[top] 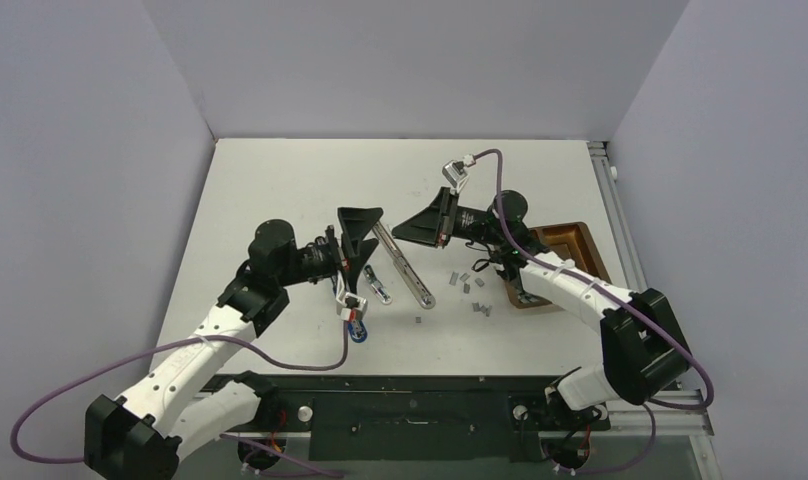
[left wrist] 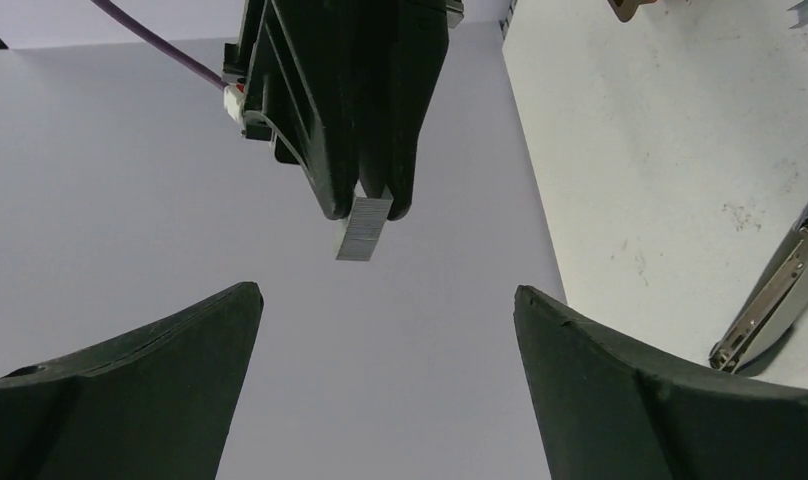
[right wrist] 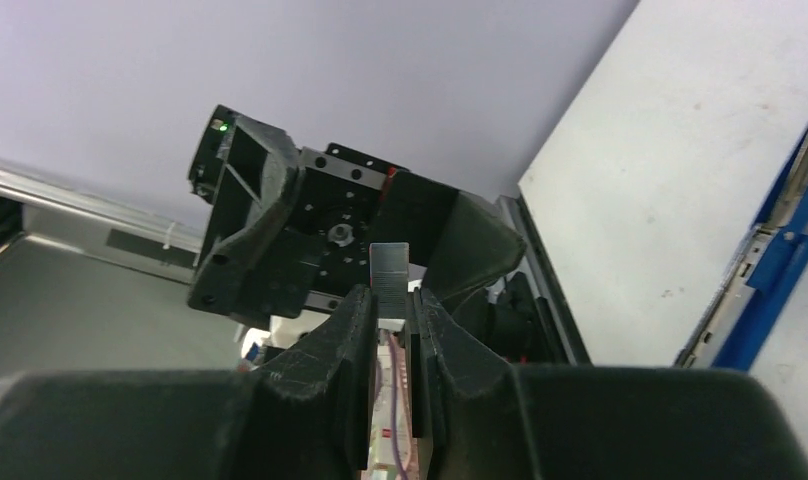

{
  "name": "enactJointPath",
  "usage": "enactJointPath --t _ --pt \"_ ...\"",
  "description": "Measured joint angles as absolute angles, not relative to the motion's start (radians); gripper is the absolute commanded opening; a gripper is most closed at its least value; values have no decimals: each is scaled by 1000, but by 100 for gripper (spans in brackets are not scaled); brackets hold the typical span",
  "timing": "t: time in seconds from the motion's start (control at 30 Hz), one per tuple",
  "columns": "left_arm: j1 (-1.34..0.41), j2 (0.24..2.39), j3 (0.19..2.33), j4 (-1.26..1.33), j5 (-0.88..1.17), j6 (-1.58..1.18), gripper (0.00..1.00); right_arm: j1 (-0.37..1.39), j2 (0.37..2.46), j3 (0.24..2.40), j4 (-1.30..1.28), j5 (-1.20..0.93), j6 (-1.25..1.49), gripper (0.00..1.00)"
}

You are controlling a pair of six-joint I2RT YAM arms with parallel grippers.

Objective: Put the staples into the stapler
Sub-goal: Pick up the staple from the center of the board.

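My right gripper (right wrist: 390, 300) is shut on a short silvery strip of staples (right wrist: 388, 268), which sticks out past its fingertips. It hovers above the table, pointing left at my left gripper (top: 365, 235). In the left wrist view the same strip (left wrist: 363, 228) hangs from the right gripper's tips, straight ahead of my left gripper (left wrist: 385, 295), which is open and empty. The stapler (top: 405, 265) lies opened on the table below and between them, its silver rail exposed and its blue end (top: 358, 328) toward the front. Several loose staples (top: 472, 285) lie right of it.
A brown wooden tray (top: 578, 240) sits at the table's right side beside the right arm. A single staple piece (top: 418, 320) lies near the stapler's front end. Grey walls enclose the table on the left, back and right.
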State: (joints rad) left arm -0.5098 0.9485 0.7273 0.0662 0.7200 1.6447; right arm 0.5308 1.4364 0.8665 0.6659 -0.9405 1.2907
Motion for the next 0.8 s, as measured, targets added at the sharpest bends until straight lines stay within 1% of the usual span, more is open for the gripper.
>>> enactJointPath --t 0.1,0.2,0.33,0.47,0.57,0.7,0.8 --pt "-516 960 726 99 722 1663 86 532 1452 865 747 -961 1354 11" --pt "-518 963 726 124 728 1694 77 538 1472 865 815 -979 1404 11" --pt "-518 965 725 149 733 1716 68 546 1487 853 860 -998 1448 11" --pt "-522 965 725 175 739 1721 62 559 1504 846 903 -1008 1478 11" --pt "-524 964 725 176 748 1730 59 570 1531 846 917 -1010 1486 11" --pt "-525 957 725 159 760 1744 51 583 1556 846 925 -1011 1498 11" --pt "-526 953 725 150 763 1754 48 584 1556 846 949 -1010 1511 11"
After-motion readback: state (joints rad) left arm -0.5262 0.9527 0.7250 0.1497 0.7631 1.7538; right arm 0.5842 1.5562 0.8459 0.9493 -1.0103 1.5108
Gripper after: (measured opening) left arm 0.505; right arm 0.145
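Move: The staple strip sticks out of the right hand's shut fingers, roughly 4 cm to the right of the left hand, 1 cm back and 1 cm above it. The left hand's open fingers are about 5 cm left of the right hand and 1 cm forward. On the table some 26 cm below the left hand lie the small stapler (5 cm ahead, 1 cm left), the silver stapler (11 cm ahead, 5 cm right) and the blue stapler (3 cm ahead, 9 cm left). The left hand rises about 2 cm while edging right and slightly back towards the strip, rolling some 10 degrees, and its fingers close from wide open to half open around the strip; whether a pad touches it can't be seen. Meanwhile the right hand keeps its pinch on the strip and carries it about 2 cm back and nearly 2 cm left into the left hand's gap, first rising a centimetre and then sinking again, with a small counter-clockwise turn. ##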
